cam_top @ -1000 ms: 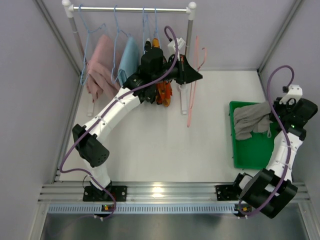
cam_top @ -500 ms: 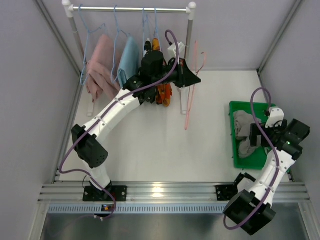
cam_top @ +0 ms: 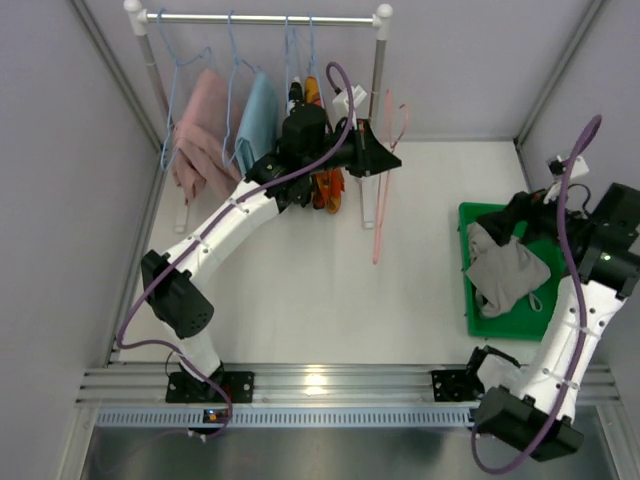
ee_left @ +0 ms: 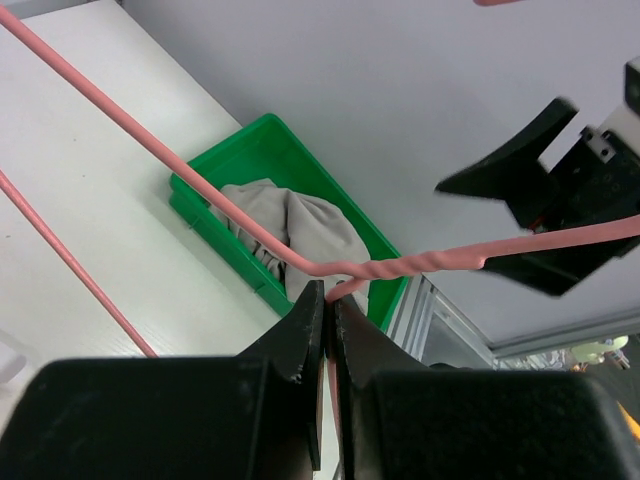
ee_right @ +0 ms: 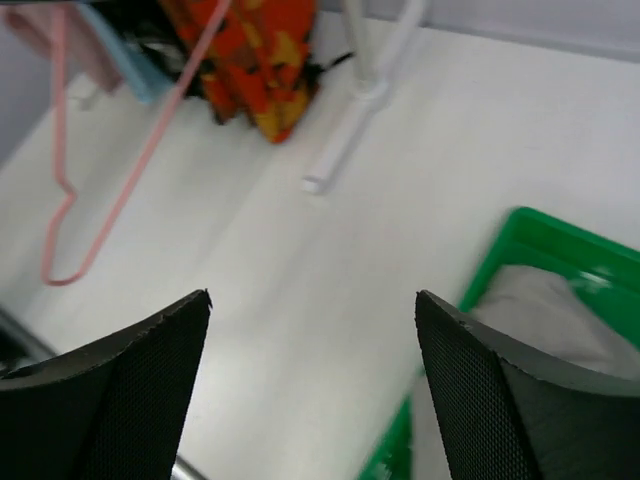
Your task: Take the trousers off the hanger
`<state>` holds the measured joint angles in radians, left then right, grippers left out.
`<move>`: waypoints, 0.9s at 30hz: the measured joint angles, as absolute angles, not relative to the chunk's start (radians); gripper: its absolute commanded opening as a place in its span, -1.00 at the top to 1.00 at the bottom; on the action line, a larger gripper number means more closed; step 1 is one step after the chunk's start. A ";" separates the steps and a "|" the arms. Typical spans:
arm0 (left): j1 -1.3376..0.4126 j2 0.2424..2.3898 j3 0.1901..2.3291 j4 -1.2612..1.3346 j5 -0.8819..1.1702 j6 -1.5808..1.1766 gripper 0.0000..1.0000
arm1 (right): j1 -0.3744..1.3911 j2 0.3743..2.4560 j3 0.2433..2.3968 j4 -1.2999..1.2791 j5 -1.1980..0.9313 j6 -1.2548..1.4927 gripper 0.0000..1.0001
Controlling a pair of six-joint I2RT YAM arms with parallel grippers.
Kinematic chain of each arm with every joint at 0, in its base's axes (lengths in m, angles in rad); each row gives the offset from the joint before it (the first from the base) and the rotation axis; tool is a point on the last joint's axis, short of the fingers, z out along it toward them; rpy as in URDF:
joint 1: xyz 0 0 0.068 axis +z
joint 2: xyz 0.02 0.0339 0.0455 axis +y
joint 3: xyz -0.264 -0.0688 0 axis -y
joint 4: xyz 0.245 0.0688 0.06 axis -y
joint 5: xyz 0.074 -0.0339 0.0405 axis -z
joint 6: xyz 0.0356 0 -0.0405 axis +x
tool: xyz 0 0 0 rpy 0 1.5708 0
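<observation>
My left gripper [cam_top: 385,158] is shut on the wire of an empty pink hanger [cam_top: 380,200] beside the rack's right post; in the left wrist view the jaws [ee_left: 330,292] pinch the hanger [ee_left: 420,262] just below its twisted neck. The orange-red patterned trousers [cam_top: 325,185] hang on the rack, partly behind my left arm, and show in the right wrist view [ee_right: 255,50]. The grey trousers [cam_top: 505,265] lie crumpled in the green bin [cam_top: 467,300]. My right gripper [cam_top: 522,212] is open and empty above the bin, its jaws wide apart [ee_right: 312,380].
The clothes rack's bar [cam_top: 270,18] spans the back, carrying a pink garment [cam_top: 200,130] and a light-blue garment [cam_top: 258,115] on blue hangers. The rack's white foot [ee_right: 345,145] lies on the table. Walls close in on both sides.
My right arm dipped onto the grey trousers in the bin, then rose and swung back with the gripper open; the grey cloth spread out. My left arm and the pink hanger barely moved.
</observation>
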<state>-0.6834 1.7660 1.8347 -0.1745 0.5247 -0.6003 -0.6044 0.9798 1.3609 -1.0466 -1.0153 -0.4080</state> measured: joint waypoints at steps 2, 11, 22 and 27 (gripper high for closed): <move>-0.686 1.767 1.836 -0.173 0.506 -0.608 1.00 | -0.447 0.917 1.249 -0.870 -1.009 -0.188 -0.57; -0.703 1.777 1.844 -0.138 0.463 -0.672 1.00 | 0.148 0.880 1.106 -0.360 -0.815 0.348 -0.33; -0.713 1.777 1.850 -0.119 0.429 -0.714 1.00 | 0.279 1.066 1.107 -0.201 -0.641 0.522 0.30; -0.714 1.777 1.850 -0.118 0.425 -0.720 1.00 | 0.294 1.088 1.107 -0.150 -0.674 0.589 1.00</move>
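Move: The near shoulder strand of the pink hanger, hanging from my left gripper, is about 22 cm to the left of my right hand and 5 cm ahead, roughly level. My left gripper sits some 10 cm ahead, 18 cm left and 5 cm above that hand; the orange garment is around 37 cm left and 14 cm ahead. The trousers lie about 24 cm below, 13 cm right and 6 cm back. From my left hand, the strand is some 6 cm back, 2 cm left and 4 cm lower. I sweep my right hand about 20 cm left, away from the trousers in the green box, then ease a few centimetres forward to the hanger just behind my left gripper. As it goes, the hand rolls some 30 degrees, left side rising, and swings counter-clockwise; its open fingers narrow, then shut on the near strand. My left hand keeps its grip on the neck and lifts slightly. ##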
